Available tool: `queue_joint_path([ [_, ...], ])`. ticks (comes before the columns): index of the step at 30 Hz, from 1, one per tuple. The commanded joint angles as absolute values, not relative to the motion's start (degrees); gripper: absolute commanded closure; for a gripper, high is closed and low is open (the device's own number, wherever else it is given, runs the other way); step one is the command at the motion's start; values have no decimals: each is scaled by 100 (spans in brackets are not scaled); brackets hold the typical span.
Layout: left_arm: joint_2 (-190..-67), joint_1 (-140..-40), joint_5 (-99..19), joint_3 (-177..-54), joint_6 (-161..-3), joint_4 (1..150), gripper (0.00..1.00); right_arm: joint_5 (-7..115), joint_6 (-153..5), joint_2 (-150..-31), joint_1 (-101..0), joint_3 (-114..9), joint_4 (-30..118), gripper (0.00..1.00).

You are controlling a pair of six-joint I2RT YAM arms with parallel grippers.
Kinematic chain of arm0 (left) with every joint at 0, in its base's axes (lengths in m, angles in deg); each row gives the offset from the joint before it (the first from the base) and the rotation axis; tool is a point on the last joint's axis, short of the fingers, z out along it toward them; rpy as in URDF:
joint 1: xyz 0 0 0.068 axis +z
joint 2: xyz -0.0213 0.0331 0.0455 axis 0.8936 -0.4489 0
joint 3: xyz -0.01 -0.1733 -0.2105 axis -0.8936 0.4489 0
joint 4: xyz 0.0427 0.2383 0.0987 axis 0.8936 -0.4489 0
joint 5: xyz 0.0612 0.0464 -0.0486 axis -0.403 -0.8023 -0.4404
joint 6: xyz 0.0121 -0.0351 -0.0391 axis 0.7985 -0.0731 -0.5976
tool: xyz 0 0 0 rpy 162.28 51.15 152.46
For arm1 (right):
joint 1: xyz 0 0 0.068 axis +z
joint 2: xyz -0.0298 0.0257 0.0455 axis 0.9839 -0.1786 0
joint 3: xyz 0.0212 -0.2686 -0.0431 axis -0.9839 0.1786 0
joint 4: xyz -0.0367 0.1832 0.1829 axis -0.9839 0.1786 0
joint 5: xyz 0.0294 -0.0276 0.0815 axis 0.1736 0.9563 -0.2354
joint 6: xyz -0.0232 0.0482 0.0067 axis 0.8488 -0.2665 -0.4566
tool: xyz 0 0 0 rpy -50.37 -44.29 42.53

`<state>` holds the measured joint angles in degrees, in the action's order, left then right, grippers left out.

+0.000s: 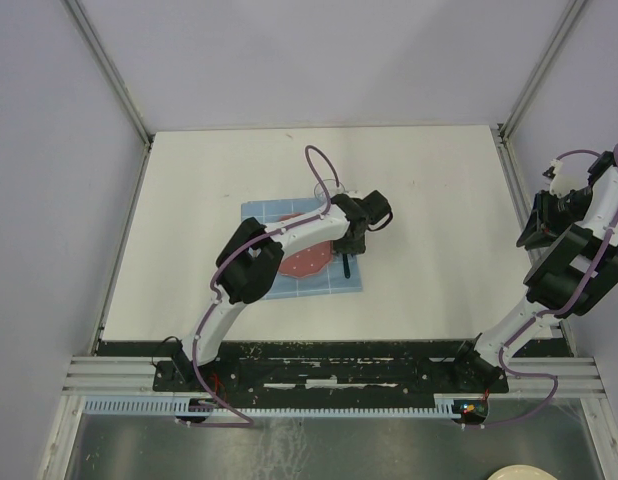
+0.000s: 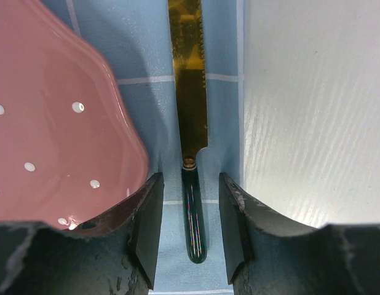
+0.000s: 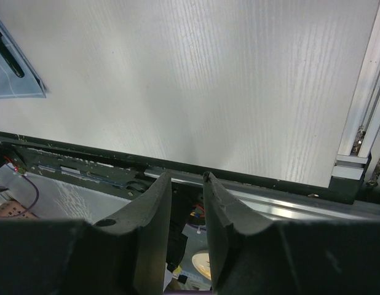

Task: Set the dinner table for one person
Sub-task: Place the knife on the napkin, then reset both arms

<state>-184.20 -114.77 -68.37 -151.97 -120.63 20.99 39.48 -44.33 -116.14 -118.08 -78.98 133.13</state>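
Observation:
On the white dinner table (image 1: 439,200) lies a blue grid placemat (image 1: 259,215) with a pink white-dotted plate (image 2: 48,135) on it. A knife (image 2: 191,92) with a gold serrated blade and a dark green handle lies flat on the placemat, just right of the plate. My left gripper (image 2: 190,178) stands open over the handle, one finger on each side with a gap to both. From above, the left gripper (image 1: 347,243) hangs over the mat's right edge. My right gripper (image 3: 187,178) is open and empty, held above the table's near right edge.
A clear glass (image 1: 327,188) appears to stand at the mat's far edge, behind the left arm. The right arm (image 1: 574,250) is folded at the table's right side. A metal frame post (image 3: 362,92) lines that edge. A pale dish (image 1: 519,472) sits below the table front.

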Motion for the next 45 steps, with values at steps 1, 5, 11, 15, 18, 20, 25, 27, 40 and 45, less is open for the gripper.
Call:
queue_joint_path([
  [1,-17982,-11446,-7149,-15538,-11742,2127,52,3699,-4500,-11478,-11825,-8039,13411,65],
  [5,-17382,-11483,-7240,-15564,-11445,2202,52,3668,-4454,-11478,-11814,-8091,13494,65],
  [11,-16376,-11652,-7651,-15235,-10597,2773,52,3405,-4473,-11588,-11620,-8161,13638,66],
  [15,-15743,-11436,-8046,-15058,-10055,3116,52,3843,-4358,-11636,-11003,-8172,13565,73],
  [18,-15148,-11129,-8080,-14412,-9668,3545,53,4322,-4365,-11712,-10368,-8076,13299,85],
  [20,-14854,-10884,-8350,-13879,-9442,3700,53,4006,-4486,-11908,-10010,-8165,13259,95],
  [25,-14528,-10204,-8558,-12980,-9457,3667,57,3578,-4768,-12491,-9289,-8677,13262,98],
  [27,-14444,-10042,-8511,-12630,-9434,3818,63,3625,-4846,-12677,-9048,-8960,13217,98],
  [40,-14595,-9166,-8165,-11612,-9124,4222,79,3172,-4633,-13674,-7474,-9362,12939,98],
  [45,-14774,-8925,-8070,-11802,-8745,4198,80,2987,-4811,-13780,-7318,-9302,12670,98],
])
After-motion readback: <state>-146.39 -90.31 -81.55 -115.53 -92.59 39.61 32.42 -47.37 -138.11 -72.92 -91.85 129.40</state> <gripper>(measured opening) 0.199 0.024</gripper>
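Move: Just under the open left fingers lies the knife on the napkin, its middle some 2 cm below and 1 cm ahead. The plate's middle is about 13 cm to that hand's left and 1 cm ahead, the fork roughly 25 cm left and level with it, the glass around 13 cm ahead and 4 cm left. From the right hand, the knife is about 38 cm left, 6 cm ahead and 16 cm lower. Leaving the already released knife, the left hand climbs steeply some 24 cm, then sweeps about 25 cm left across the plate and halves its height to end above the fork's tines, fingertips tilting outward and opening partly closed. The right hand, empty, swings about 25 cm left and 9 cm forward towards the napkin, sinking 7 cm, turning some 40 degrees counter-clockwise and shutting. ##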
